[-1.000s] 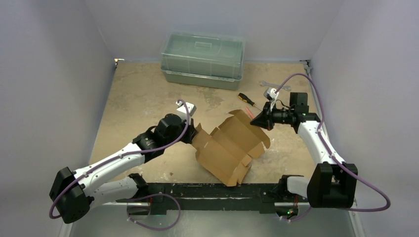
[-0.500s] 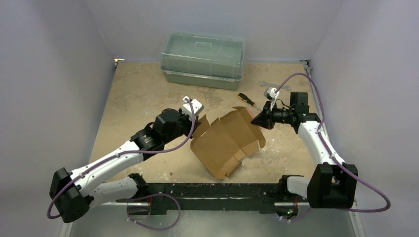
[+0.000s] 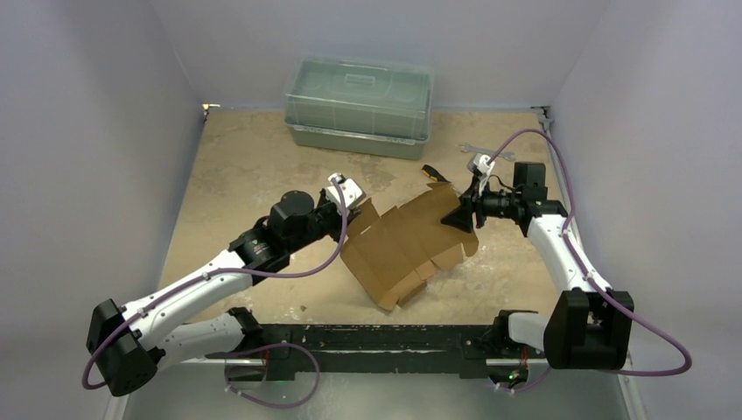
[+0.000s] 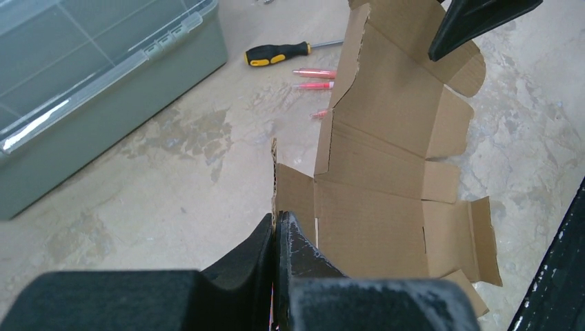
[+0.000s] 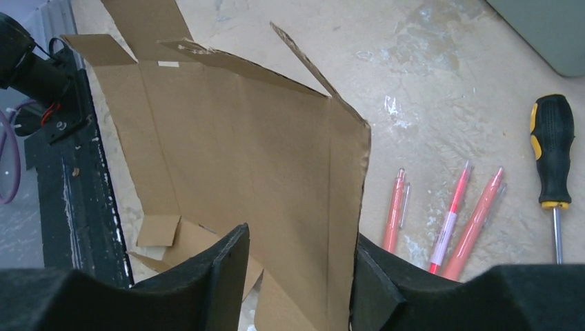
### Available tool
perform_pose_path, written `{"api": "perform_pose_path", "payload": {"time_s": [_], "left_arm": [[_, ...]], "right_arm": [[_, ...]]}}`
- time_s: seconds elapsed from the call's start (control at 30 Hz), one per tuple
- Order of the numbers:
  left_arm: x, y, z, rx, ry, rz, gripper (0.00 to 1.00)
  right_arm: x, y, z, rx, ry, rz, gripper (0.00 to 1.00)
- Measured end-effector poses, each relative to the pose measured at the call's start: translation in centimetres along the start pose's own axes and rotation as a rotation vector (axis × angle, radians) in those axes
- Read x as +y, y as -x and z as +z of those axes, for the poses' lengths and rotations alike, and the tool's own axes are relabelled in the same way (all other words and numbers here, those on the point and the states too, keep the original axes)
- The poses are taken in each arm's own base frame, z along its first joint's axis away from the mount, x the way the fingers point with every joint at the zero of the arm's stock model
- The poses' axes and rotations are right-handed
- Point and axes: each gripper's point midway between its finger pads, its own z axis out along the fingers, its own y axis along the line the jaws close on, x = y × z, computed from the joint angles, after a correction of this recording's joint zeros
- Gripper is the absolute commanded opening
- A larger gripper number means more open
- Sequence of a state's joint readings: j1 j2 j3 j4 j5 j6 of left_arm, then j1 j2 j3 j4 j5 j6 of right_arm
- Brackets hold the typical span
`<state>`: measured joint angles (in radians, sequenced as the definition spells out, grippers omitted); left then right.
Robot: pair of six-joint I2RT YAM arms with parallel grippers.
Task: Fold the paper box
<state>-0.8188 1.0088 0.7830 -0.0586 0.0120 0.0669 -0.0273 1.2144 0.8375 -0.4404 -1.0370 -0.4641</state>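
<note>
The paper box is a brown flat cut-out with flaps, held tilted off the table between both arms. My left gripper is shut on the thin edge of its left flap; in the left wrist view the fingertips pinch that flap edge, and the box spreads away to the right. My right gripper is at the box's far right edge. In the right wrist view it stands open, with a panel of the box standing loose between its fingers.
A green-grey lidded plastic container stands at the back. A yellow-and-black screwdriver and pink pens lie behind the box. A wrench lies further back. A black rail runs along the near edge.
My right gripper has opened from shut on the box's edge. The left gripper has carried its flap further back and right, and the box has shifted with it, hiding the screwdriver's shaft.
</note>
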Motion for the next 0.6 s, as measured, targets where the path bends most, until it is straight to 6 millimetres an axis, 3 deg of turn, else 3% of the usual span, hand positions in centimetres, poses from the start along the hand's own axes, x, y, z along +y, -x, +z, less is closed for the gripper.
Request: {"api": "perform_pose_path", "payload": {"time_s": [0.17,0.33,0.47,0.6], "left_arm": [[-0.2,0.6,0.1,-0.024,-0.020,0.034,0.00],[-0.3,1.7,0.1,-0.047,-0.038,0.072,0.00],[-0.3,2.8,0.2,-0.067,-0.051,0.104,0.00],[-0.2,3.5,0.3,-0.080,-0.051,0.122,0.00]], "right_arm": [[0.3,0.3,0.1,-0.015,0.025,-0.036,0.51],[0.3,0.3,0.1,-0.019,0.033,-0.073,0.29],[0.3,0.4,0.0,-0.020,0.031,-0.097,0.03],[1.0,1.2,-0.3,-0.045,0.042,-0.132,0.00]]}}
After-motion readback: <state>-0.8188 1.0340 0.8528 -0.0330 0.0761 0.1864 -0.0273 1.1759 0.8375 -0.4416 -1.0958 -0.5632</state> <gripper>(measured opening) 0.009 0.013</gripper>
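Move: Between the right hand's half-open fingers stands the box edge, right at the hand point; the paper box's middle lies about 10 cm to that hand's left, 5 cm back and 5 cm below. The pens are some 7 cm ahead and 2 cm left, the screwdriver about 13 cm straight ahead, both roughly 16 cm lower. The left hand already pinches a corner flap: box middle some 13 cm right, 4 cm back, 11 cm below; green case about 30 cm straight ahead and 13 cm lower. Closing from half open, the right fingers pinch the box edge between them while that hand stays almost in place, then it rises about 1.5 cm with a slight turn. All the while the left hand keeps its shut grip on the corner flap and lifts it some 3 cm, drifting a little to the right, towards the right hand, and tipping up about 5 degrees. ##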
